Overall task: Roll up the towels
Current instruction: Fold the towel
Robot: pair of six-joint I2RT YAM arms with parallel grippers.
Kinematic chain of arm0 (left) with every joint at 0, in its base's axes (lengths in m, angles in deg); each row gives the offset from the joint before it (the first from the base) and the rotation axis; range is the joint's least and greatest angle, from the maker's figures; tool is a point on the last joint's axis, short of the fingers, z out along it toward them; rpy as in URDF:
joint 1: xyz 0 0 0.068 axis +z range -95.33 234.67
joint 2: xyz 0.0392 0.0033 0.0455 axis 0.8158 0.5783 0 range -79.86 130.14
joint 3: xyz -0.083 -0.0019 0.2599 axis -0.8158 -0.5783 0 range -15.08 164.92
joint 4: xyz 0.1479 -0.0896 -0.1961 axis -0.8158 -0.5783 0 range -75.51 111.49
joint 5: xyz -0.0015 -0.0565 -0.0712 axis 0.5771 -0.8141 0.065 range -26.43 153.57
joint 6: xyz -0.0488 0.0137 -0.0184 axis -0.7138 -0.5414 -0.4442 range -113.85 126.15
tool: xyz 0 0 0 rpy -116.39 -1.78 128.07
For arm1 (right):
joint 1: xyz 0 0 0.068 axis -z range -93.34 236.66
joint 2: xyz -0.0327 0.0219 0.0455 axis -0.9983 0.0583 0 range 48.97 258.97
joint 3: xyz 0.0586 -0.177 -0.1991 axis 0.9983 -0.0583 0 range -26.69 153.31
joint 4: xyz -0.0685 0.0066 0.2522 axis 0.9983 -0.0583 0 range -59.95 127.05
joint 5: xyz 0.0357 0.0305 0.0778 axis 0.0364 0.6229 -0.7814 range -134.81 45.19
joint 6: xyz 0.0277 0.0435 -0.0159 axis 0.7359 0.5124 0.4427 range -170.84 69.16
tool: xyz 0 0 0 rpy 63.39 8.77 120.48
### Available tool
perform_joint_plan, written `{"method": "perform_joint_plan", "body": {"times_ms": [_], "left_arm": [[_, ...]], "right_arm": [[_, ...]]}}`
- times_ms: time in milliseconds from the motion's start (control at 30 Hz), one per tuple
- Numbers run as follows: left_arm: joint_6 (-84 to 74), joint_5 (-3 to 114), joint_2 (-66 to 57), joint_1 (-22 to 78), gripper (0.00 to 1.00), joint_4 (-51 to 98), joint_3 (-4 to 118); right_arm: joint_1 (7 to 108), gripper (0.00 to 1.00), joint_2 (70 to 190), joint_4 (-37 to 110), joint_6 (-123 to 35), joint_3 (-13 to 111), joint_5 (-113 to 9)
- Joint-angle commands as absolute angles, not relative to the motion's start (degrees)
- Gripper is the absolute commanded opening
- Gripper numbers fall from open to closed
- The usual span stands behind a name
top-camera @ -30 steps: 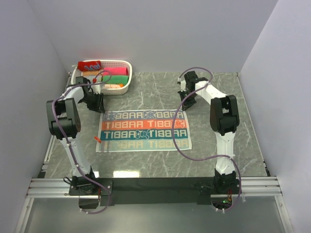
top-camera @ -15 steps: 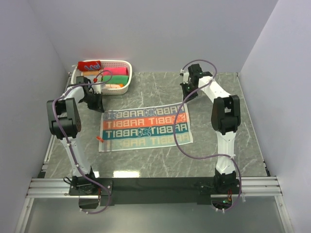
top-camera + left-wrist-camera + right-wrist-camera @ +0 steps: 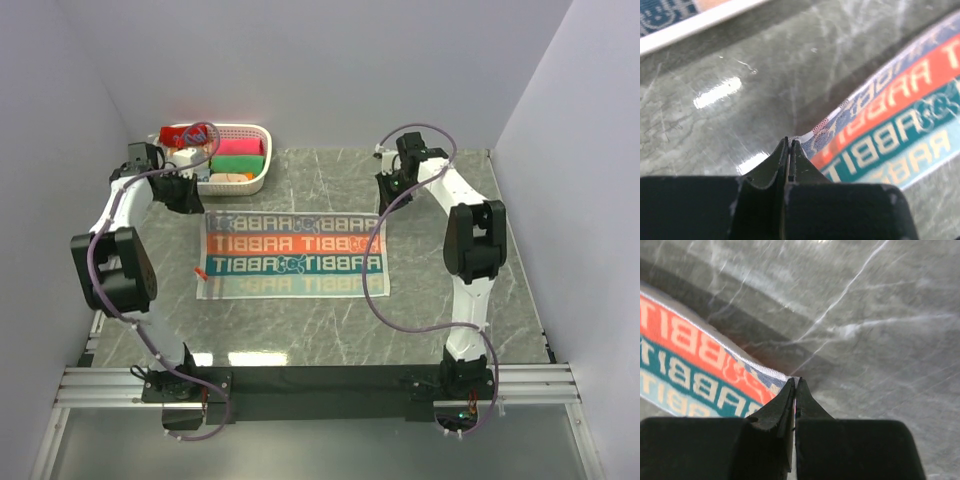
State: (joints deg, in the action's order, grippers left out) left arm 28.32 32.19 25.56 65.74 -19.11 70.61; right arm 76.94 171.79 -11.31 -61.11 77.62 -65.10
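A cream towel (image 3: 295,255) with orange-red and teal letter bands lies spread in the middle of the table, its far edge held up off it. My left gripper (image 3: 190,205) is shut on its far left corner. The left wrist view shows that gripper (image 3: 790,142) pinching the towel's (image 3: 890,130) white hem. My right gripper (image 3: 385,205) is shut on the far right corner. In the right wrist view that gripper (image 3: 795,382) clamps the towel's (image 3: 700,375) edge. The far edge runs taut between the two grippers. A red towel (image 3: 180,133) sits rolled at the basket's far left.
A white basket (image 3: 268,152) stands at the back left and holds pink, green and orange cloths. It is just behind my left gripper. Grey walls close in the marble table on three sides. A purple cable loops from the right arm over the towel's right end.
The left gripper has shut on the towel's far left corner. Both grippers have moved up, lifting the towel's far edge. The towel has slid back and been drawn straight.
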Motion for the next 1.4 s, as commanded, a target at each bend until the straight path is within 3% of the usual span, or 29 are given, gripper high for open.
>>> {"method": "perform_joint_plan", "body": {"times_ms": [0, 300, 567, 1000, 1367], "left_arm": [[34.4, 27.5, 20.8, 66.3, 0.00, -22.8, 67.3], [51.0, 29.6, 10.4, 70.2, 0.00, -32.2, 56.5], [57.5, 33.0, 7.7, 72.3, 0.00, -30.7, 46.3], [56.1, 36.1, 10.7, 72.2, 0.01, -23.2, 39.4], [55.5, 34.3, 8.2, 72.3, 0.01, -26.0, 41.3]], "right_arm": [[77.1, 0.00, 166.3, -13.6, -64.3, 74.9, -67.2], [77.0, 0.00, 155.3, -15.6, -67.7, 62.5, -69.8], [76.4, 0.00, 152.0, -10.9, -65.7, 48.1, -71.6], [73.7, 0.00, 156.6, -9.4, -65.3, 47.5, -69.7], [72.3, 0.00, 152.6, -10.7, -65.0, 47.7, -69.9]]}}
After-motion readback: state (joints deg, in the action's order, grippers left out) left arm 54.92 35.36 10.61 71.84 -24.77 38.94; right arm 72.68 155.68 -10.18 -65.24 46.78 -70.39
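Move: Each gripper holds a far corner of the rabbit towel. From the left gripper, the towel's left near corner lies about 22 cm back, 1 cm left and 10 cm down. The red tag is some 8 cm beyond that corner, level with it sideways, and the basket about 24 cm ahead and 4 cm left, 7 cm down. From the right gripper, the right near corner is some 24 cm back, 1 cm right and 5 cm down. Keep both grippers shut on the far corners and sweep them back together over the towel towards its near edge. Take the left about 16 cm back, sinking once it is on its way and turning slightly clockwise. Let the right rise a little first, then come down, tipping its fingertips towards the base; hold both low, short of that edge. ##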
